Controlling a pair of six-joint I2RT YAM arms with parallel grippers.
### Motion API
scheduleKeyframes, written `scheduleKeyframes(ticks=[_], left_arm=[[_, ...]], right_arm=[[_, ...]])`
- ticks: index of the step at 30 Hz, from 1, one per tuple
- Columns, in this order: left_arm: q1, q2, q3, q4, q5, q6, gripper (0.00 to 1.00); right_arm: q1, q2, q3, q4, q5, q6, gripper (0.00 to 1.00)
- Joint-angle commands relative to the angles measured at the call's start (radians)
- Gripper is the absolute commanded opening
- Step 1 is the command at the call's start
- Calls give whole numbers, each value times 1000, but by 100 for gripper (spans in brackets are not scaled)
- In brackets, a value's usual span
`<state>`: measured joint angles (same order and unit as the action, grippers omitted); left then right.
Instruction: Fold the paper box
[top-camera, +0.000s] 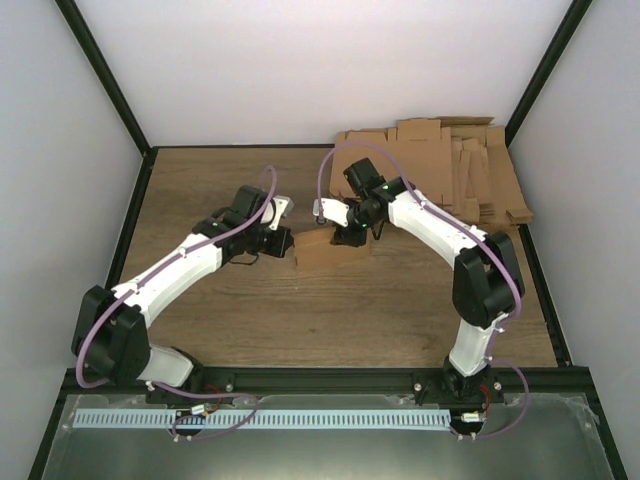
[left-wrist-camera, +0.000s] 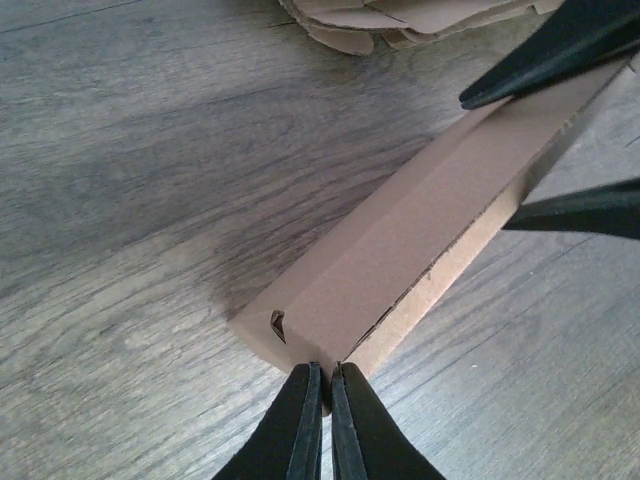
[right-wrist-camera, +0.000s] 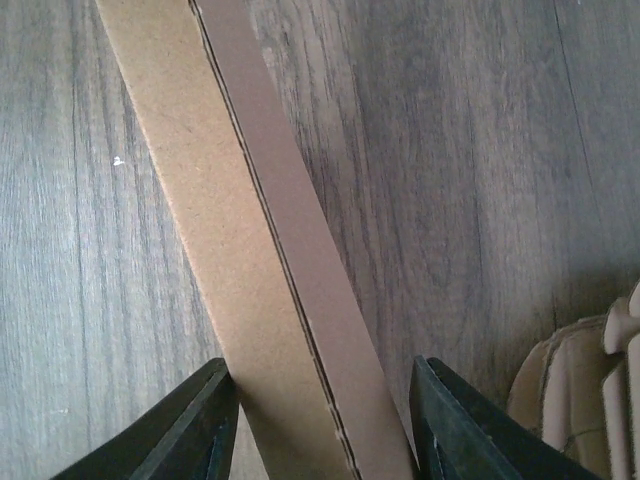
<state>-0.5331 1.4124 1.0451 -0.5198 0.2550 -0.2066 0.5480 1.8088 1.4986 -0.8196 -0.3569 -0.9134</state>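
The paper box (top-camera: 332, 250) is a brown cardboard piece folded into a narrow box, lying in the middle of the wooden table (top-camera: 220, 190). My left gripper (top-camera: 286, 243) is at its left end. In the left wrist view that gripper (left-wrist-camera: 325, 388) is shut, pinching a thin cardboard edge at the corner of the box (left-wrist-camera: 420, 240). My right gripper (top-camera: 350, 238) straddles the right end. In the right wrist view its jaws (right-wrist-camera: 322, 378) stand on either side of the box (right-wrist-camera: 260, 270): the left finger touches it and a thin gap shows at the right finger.
A pile of flat brown cardboard blanks (top-camera: 450, 165) lies at the back right of the table, close behind the right arm. It also shows in the left wrist view as a pile (left-wrist-camera: 400, 20) and at the right edge of the right wrist view (right-wrist-camera: 590, 390). Black frame posts and white walls enclose the table.
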Motion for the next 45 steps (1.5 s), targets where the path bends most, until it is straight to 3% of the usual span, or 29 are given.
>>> scheduleKeyframes(ticks=[1, 11, 21, 30, 38, 45], left_arm=[[-5, 22, 51, -12, 9, -1, 6], [17, 64, 119, -55, 11, -41, 6], [37, 129, 176, -121, 119, -75, 6], [38, 116, 141, -98, 67, -77, 6], [37, 100, 76, -51, 36, -57, 5], [37, 97, 73, -40, 33, -50, 4]], right_arm=[[47, -34, -56, 48, 57, 212, 50], [162, -77, -88, 99, 119, 362, 53], [166, -56, -64, 106, 112, 401, 52], [166, -60, -67, 105, 101, 406, 52], [166, -108, -87, 136, 104, 411, 61], [165, -173, -89, 179, 89, 430, 75]])
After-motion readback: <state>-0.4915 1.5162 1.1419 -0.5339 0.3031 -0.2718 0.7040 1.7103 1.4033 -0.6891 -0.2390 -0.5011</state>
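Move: The paper box, standing on edge, has its near left corner at the left gripper's shut fingertips. Its middle lies about 9 cm to their right, 1 cm back and 4 cm lower. The right gripper already straddles the box's upper part; the box's middle is roughly 2 cm back, 3 cm left and 4 cm below it. The cardboard stack's middle is some 16 cm ahead and 20 cm right of the right gripper. Draw the half-open right gripper back and left about 3 cm each way along the straddled box, turning it some 15 degrees clockwise, then hold there before opening wider and lifting slightly. Meanwhile ease the left gripper forward about 2 cm, tipping its shut fingertips down a little and keeping them on the box's left corner. ##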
